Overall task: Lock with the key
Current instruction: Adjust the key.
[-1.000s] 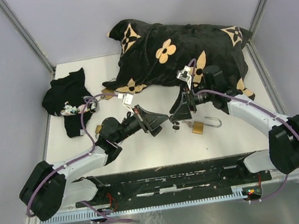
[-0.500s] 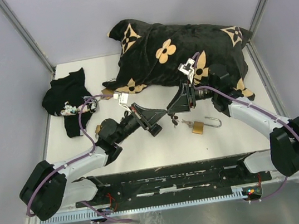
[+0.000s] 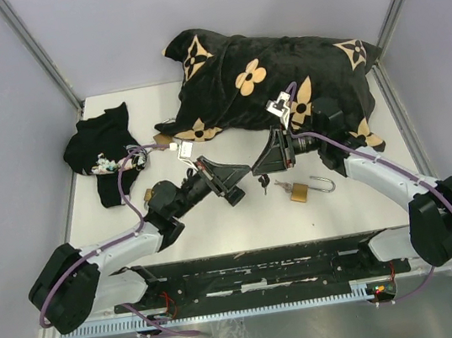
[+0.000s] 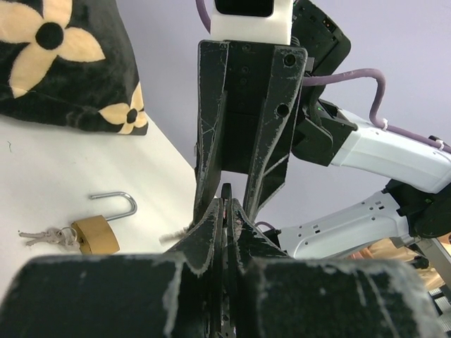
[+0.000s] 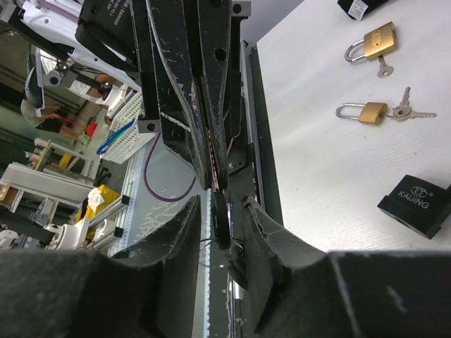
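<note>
My left gripper (image 3: 243, 180) is shut on the thin black head of a key (image 4: 227, 199), held edge-on between its fingers. My right gripper (image 3: 266, 163) meets it tip to tip. In the right wrist view its jaws (image 5: 222, 204) stand either side of the key's black head (image 5: 220, 220), with a gap showing on both sides. A brass padlock (image 3: 299, 191) with its shackle swung open lies on the table just right of both grippers, a small bunch of keys (image 3: 283, 183) beside it. The left wrist view shows the same padlock (image 4: 96, 234).
A big black cushion with tan flowers (image 3: 272, 77) fills the back of the table. A black cloth pile (image 3: 104, 149) lies at the left. Two more brass padlocks (image 5: 379, 39) (image 5: 368, 111) and a black box (image 5: 416, 203) show in the right wrist view.
The right gripper has lifted away from the padlock toward the left gripper's tip, and its jaws have narrowed around the key's head. The left gripper stays shut on the key.
</note>
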`<state>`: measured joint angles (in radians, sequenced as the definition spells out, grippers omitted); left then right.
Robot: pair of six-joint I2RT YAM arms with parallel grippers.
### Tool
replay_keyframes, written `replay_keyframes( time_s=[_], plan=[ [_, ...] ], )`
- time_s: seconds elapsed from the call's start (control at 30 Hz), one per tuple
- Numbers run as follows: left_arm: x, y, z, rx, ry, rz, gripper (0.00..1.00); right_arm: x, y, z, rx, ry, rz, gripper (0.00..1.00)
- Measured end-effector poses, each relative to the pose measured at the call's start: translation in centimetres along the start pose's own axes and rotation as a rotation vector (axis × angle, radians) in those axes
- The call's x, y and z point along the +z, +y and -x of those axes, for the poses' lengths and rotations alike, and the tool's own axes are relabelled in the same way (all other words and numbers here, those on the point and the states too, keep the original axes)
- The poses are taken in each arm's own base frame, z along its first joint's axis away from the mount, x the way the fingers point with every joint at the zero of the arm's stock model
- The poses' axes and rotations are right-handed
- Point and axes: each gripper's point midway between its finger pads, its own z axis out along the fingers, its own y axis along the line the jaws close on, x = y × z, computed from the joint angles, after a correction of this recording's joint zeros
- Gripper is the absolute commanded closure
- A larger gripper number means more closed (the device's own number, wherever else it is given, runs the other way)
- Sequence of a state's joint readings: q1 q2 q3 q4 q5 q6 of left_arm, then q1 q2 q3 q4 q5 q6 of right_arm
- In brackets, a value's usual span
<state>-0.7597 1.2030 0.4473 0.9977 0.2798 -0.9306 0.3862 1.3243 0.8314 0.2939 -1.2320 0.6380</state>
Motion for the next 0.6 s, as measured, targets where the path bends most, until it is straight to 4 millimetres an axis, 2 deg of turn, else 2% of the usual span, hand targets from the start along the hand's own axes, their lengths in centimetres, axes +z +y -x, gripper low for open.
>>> replay_keyframes(
  time_s=[0.13, 0.23, 0.37, 0.43, 0.57, 0.6],
  plan=[
    [-0.17, 0.02, -0.13, -0.001, 0.001, 0.001, 0.97, -0.03, 0.15, 0.14, -0.009, 0.001, 0.000, 0.82],
    [-0.25, -0.06, -0.07, -0.001, -0.002, 0.000, 0.97, -0.06, 0.37, 0.26, -0.016, 0.002, 0.004, 0.98],
    [-0.29, -0.32, 0.01, -0.019, -0.004, -0.006, 0.93, -0.09, 0.68, 0.33, -0.027, 0.007, 0.016, 0.98],
    [-0.31, -0.38, 0.00, -0.026, -0.004, -0.006, 0.86, -0.10, 0.72, 0.29, -0.026, 0.009, 0.019, 0.98],
    [-0.27, -0.20, 0.11, -0.034, -0.012, 0.005, 0.49, -0.12, 0.74, 0.17, -0.023, 0.014, 0.020, 0.98],
    [-0.30, -0.15, 0.17, -0.038, -0.015, 0.011, 0.43, -0.14, 0.70, 0.09, -0.023, 0.017, 0.019, 0.98]
  ],
)
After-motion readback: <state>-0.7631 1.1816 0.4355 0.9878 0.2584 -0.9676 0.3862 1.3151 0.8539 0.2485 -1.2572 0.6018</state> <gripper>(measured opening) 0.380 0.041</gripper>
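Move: The key is held by its blade in the shut left fingers, its black head about 2 cm to the right of the left hand and 1 cm ahead. The half-open right fingers already straddle that head, roughly 1 cm to the left of the right hand and level with it. From the right hand, the black padlock lies some 6 cm left, 2 cm ahead and 15 cm below; the brass long-shackle padlock about 10 cm right, straight to the side, equally low. Hold the left gripper nearly still in mid-air and shut the right fingers across the key's black head to pinch it, letting the right hand rise only about half a centimetre as they close. Once the right grip is shut, open the left fingers to roughly a third of their range and let go of the blade, without drawing the left hand away. ##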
